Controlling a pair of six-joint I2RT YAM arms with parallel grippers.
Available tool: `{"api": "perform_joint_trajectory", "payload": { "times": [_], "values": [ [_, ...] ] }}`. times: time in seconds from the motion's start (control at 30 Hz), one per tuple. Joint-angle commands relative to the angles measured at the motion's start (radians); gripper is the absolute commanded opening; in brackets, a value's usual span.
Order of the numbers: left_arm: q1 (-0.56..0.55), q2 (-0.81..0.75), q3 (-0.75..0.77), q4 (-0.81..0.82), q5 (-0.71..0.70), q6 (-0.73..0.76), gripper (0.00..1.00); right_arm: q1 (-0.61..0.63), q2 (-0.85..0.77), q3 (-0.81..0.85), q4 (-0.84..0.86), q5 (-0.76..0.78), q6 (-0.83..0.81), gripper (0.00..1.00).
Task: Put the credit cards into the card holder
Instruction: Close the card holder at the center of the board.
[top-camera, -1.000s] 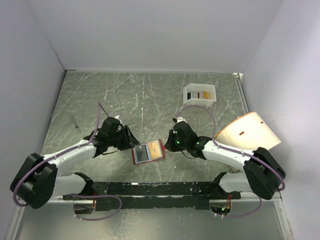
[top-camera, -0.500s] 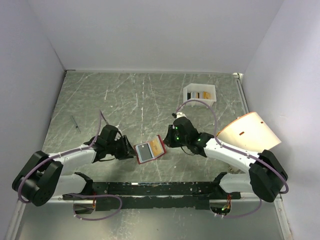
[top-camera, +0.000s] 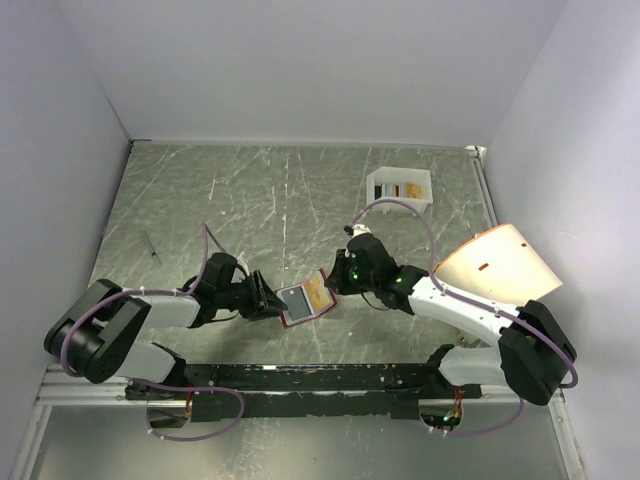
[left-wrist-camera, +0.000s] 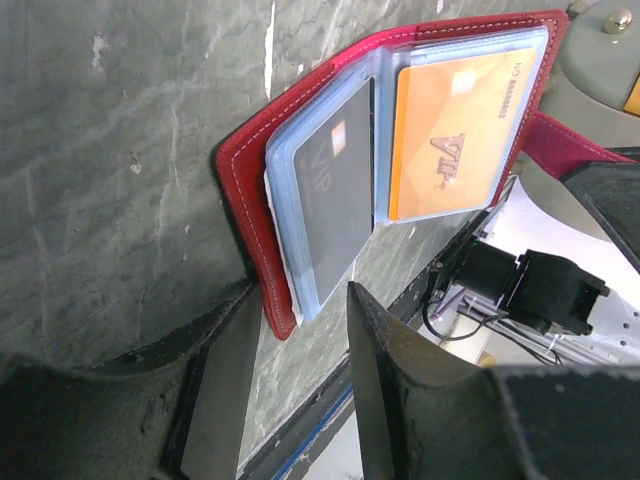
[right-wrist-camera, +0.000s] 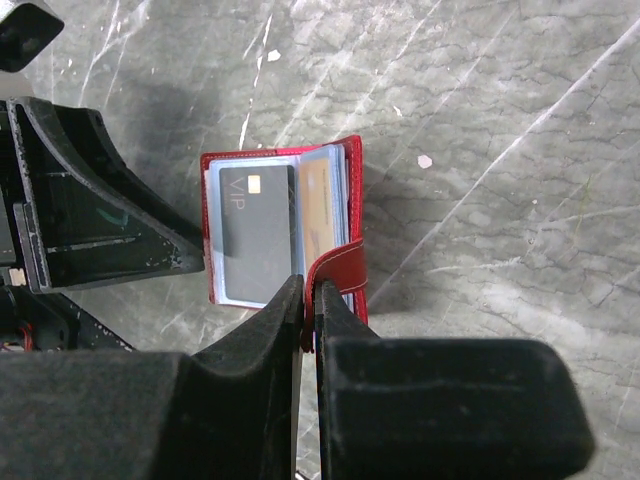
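Observation:
The red card holder (top-camera: 307, 300) lies open between my two grippers, tilted, with its right side raised. A dark card (left-wrist-camera: 335, 190) sits in its left pale-blue pocket and an orange card (left-wrist-camera: 455, 130) in the right one. My right gripper (right-wrist-camera: 309, 290) is shut on the holder's red snap tab (right-wrist-camera: 338, 268). My left gripper (left-wrist-camera: 303, 300) is open; the holder's near-left corner reaches just between its fingertips, with a gap on the right side. More credit cards (top-camera: 400, 190) stand in the white box (top-camera: 382, 196) at the back right.
A pale orange curved sheet (top-camera: 495, 265) rests by the right wall beside my right arm. A thin dark stick (top-camera: 150, 247) lies on the table at the left. The black frame rail (top-camera: 320, 378) runs along the near edge.
My left gripper slid right and closer to the card holder's left edge. The right gripper lifted the holder's tab side, so the holder is more tilted.

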Motion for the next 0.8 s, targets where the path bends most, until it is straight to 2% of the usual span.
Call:
{"api": "perform_joint_trajectory", "payload": {
  "times": [0.0, 0.17, 0.33, 0.77],
  "values": [
    [0.005, 0.006, -0.013, 0.131, 0.043, -0.050, 0.51, 0.007, 0.008, -0.023, 0.028, -0.001, 0.009, 0.00],
    [0.004, 0.018, -0.005, 0.195, 0.067, -0.078, 0.51, 0.007, 0.029, -0.061, 0.042, 0.038, 0.004, 0.00],
    [0.004, 0.016, 0.015, 0.186, 0.068, -0.077, 0.51, 0.008, 0.060, -0.102, 0.078, 0.042, 0.008, 0.00],
    [-0.012, -0.069, 0.076, 0.135, 0.070, -0.063, 0.53, 0.011, 0.097, -0.157, 0.247, -0.088, 0.020, 0.00]
  ]
}}
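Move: The card holder's middle lies about 5 cm to the left gripper's right and 2 cm ahead, roughly level with it. Its VIP card half is nearest, about 3 cm right and 1 cm ahead; the orange card is some 7 cm right, 3 cm ahead and slightly higher. From the right gripper, which still grips the strap, the holder's middle is about 6 cm left, 3 cm back and 7 cm below. Raise the left gripper about 5 cm, easing it right and forward with its fingers staying half open at the VIP half's outer edge, and flatten their downward slant some 10 degrees to fold that cover up. Meanwhile, keep the strap pinched and lower the right gripper about 5.5 cm and slightly back, setting the orange-card half down towards the table. ##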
